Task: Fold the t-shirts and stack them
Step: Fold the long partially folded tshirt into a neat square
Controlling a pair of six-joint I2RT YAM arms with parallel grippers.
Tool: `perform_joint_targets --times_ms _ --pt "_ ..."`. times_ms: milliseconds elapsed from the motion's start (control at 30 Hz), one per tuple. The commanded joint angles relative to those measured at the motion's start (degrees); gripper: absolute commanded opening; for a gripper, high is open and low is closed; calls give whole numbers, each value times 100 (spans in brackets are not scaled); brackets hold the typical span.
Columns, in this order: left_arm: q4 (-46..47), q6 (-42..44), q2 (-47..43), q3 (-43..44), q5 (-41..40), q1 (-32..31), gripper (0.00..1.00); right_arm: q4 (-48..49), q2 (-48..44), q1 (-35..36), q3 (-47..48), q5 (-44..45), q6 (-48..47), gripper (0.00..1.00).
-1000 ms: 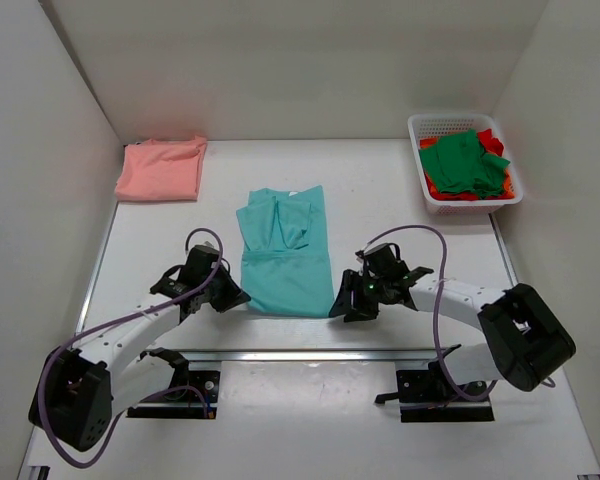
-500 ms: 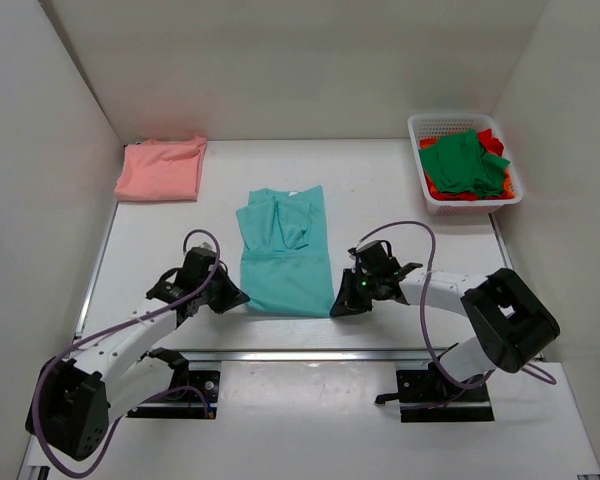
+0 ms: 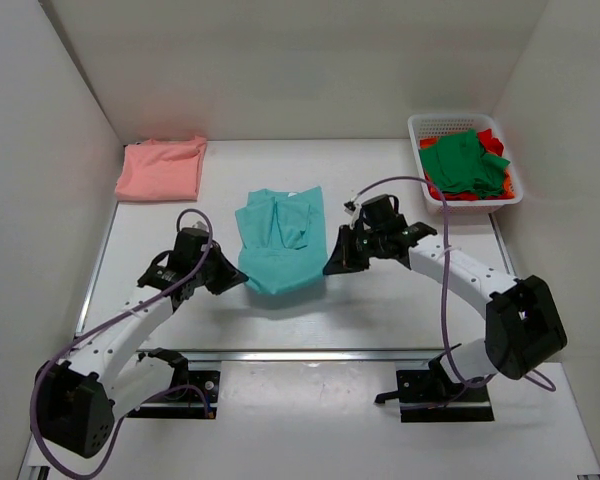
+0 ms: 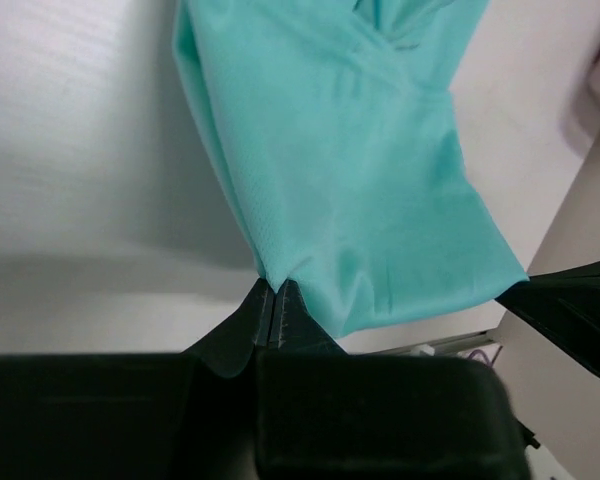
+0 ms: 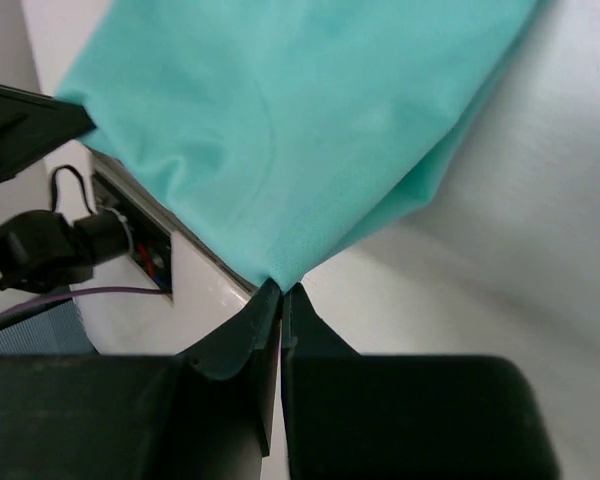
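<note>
A teal t-shirt lies mid-table, its near hem raised off the surface and carried toward the collar. My left gripper is shut on the hem's left corner. On the other side my right gripper is shut on the right corner. A salmon-pink t-shirt lies folded at the back left. Dark green and red t-shirts sit heaped in the basket.
The white mesh basket stands at the back right, against the right wall. White walls close in the table on three sides. A metal rail runs along the near edge, by the arm bases.
Both grippers have lifted the teal shirt's near hem and carried it away from the arm bases; the right gripper closed on its corner and moved farthest back.
</note>
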Motion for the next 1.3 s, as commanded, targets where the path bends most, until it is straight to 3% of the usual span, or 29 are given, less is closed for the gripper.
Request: perform_joint_targets --times_ms 0,367,733,933,967,1000,1033,1100,1133,1200,1267 --pt "34 149 225 517 212 183 0 -487 193 -173 692 -322 -351 0" --pt "455 150 1543 1677 555 649 0 -1190 1449 -956 2451 -761 -949 0" --pt "710 44 3371 3311 634 1017 0 -2130 3328 -1413 5217 -990 -1371 0" --pt "719 35 4434 4348 520 1246 1 -1607 4602 -1659 6897 -1332 -819 0" --pt "780 87 4584 4559 442 1290 4 -1386 4927 -1694 7169 -1411 -556 0" --pt "981 88 4855 4674 441 1325 26 -827 5052 -1712 7346 -1551 -362 0" --pt "1148 88 5119 4841 441 1413 38 -117 5332 -1686 7408 -1692 -47 3" --pt "2033 -34 5419 4983 598 1641 50 808 5772 -1738 7723 -1615 385 21" --pt "2290 -244 5542 4974 634 1703 54 1187 5887 -1756 7856 -1484 439 32" --pt "3124 -526 5587 4825 635 1852 50 1480 6081 -1765 8303 -1291 440 37" --pt "3372 -702 5518 4694 573 1888 51 1403 6108 -1808 8498 -1193 248 37"
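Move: The teal t-shirt's hem corners are already lifted, one pinched in each hand; its collar end, where the hem goes, lies about 31 cm ahead of the left hand, 7 cm to its right and 9 cm below. From the right hand it is some 30 cm ahead, 11 cm to the left and 10 cm below. The folded pink shirt lies about 40 cm ahead of the left hand and 23 cm left; the white basket, 38 cm ahead of the right hand and 34 cm right. The t-shirt's raised hem is carried straight forward over its own body towards the collar end, both hands sweeping together some 30 to 35 cm. They climb roughly 5 cm early on, speed up, then begin to sink while still travelling; near the end the fingers open about halfway or less and let go of both corners, the fingertips tipping up and forward. ##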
